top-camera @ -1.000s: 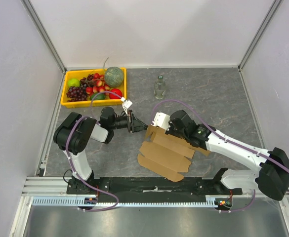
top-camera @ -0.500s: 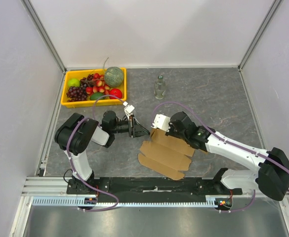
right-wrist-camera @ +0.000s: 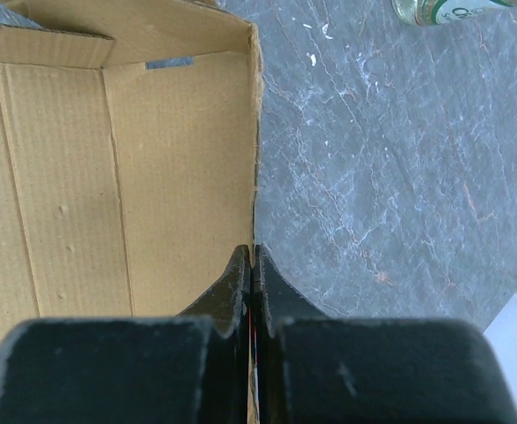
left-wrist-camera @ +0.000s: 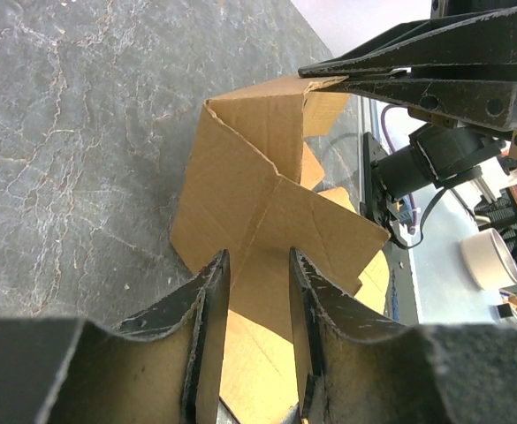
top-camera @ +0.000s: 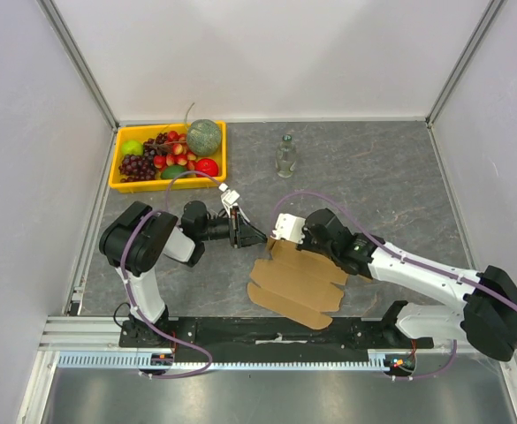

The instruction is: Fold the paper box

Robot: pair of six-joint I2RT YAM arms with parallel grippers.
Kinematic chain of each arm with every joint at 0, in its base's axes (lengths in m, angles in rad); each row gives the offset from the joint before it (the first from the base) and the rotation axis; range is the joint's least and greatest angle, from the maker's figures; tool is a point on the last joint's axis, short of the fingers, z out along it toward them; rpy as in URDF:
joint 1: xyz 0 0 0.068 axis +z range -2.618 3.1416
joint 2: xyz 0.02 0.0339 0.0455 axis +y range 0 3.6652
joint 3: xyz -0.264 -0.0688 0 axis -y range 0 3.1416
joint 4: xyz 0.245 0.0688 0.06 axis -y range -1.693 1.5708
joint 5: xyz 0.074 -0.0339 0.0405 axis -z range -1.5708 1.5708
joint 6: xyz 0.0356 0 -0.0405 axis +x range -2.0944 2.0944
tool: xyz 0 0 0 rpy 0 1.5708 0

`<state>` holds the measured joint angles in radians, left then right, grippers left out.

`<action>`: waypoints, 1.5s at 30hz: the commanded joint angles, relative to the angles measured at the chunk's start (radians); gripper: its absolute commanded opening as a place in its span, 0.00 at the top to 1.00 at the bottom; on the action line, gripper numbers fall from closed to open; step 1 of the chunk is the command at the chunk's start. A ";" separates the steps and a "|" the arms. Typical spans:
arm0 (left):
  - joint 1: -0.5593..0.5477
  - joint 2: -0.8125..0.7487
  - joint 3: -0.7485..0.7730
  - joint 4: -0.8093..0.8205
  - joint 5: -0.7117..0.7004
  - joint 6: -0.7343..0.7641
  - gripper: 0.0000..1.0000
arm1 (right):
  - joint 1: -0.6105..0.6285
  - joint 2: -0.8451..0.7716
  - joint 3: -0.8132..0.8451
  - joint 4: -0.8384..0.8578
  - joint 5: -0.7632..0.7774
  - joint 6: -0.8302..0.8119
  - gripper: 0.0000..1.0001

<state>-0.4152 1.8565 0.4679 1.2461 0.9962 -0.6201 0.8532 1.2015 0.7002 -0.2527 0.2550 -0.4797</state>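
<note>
The paper box [top-camera: 295, 284] is a brown cardboard sheet lying near the table's front edge, its far part bent upward. The right gripper [top-camera: 279, 245] is shut on the raised wall's top edge; in the right wrist view its fingertips [right-wrist-camera: 253, 252] pinch that edge of the paper box [right-wrist-camera: 108, 177]. The left gripper [top-camera: 257, 238] stands open at the box's left side. In the left wrist view its fingers [left-wrist-camera: 258, 258] frame a flap of the paper box [left-wrist-camera: 267, 203], with nothing gripped between them. The right gripper [left-wrist-camera: 329, 81] shows there too, clamped on the wall's upper corner.
A yellow tray [top-camera: 117, 182] of fruit sits at the far left. A small glass bottle [top-camera: 285, 157] stands at the far middle, also seen as the bottle [right-wrist-camera: 452, 9] in the right wrist view. A black rail [top-camera: 276, 334] runs along the near edge.
The left gripper has moved slightly nearer, up to the box's left flap. The right gripper has sunk slightly with the wall, and the box's right flap has folded in.
</note>
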 commanded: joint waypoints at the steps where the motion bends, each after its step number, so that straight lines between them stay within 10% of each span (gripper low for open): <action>1: -0.011 0.020 -0.015 0.095 0.015 0.052 0.60 | 0.023 -0.039 -0.028 0.066 0.056 -0.019 1.00; 33: -0.043 -0.040 -0.094 0.182 -0.053 0.131 0.49 | 0.175 0.029 -0.099 0.239 0.239 -0.152 1.00; 45: -0.106 -0.148 -0.098 -0.045 -0.186 0.344 0.37 | 0.191 0.024 -0.108 0.245 0.224 -0.148 1.00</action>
<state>-0.4904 1.7496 0.3698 1.2564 0.8783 -0.4229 1.0321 1.2324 0.6044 -0.0456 0.4725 -0.6193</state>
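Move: The end flap of the box, bent up at the left corner, stands just off my left fingertips: about 3 cm to their right, level fore and aft, and a couple of centimetres lower. The wall edge pinched by my right hand is some 9 cm to the right of my left hand, level with it. The box base lies about 8 cm back, 9 cm right and 8 cm below my left hand. From my right hand, the end flap is roughly 7 cm left, straight across and 3 cm lower. I keep the wall's top edge pinched in my closed right fingers, tip them up and roll the wrist, some 15 degrees in all, and ease the wall about 2 cm left towards my left hand. My left hand drops and draws back about 2 cm each beside the end flap, then climbs back up, rolling its forward side upward and spreading its fingers wider across the flap's outer side, seemingly against it. ##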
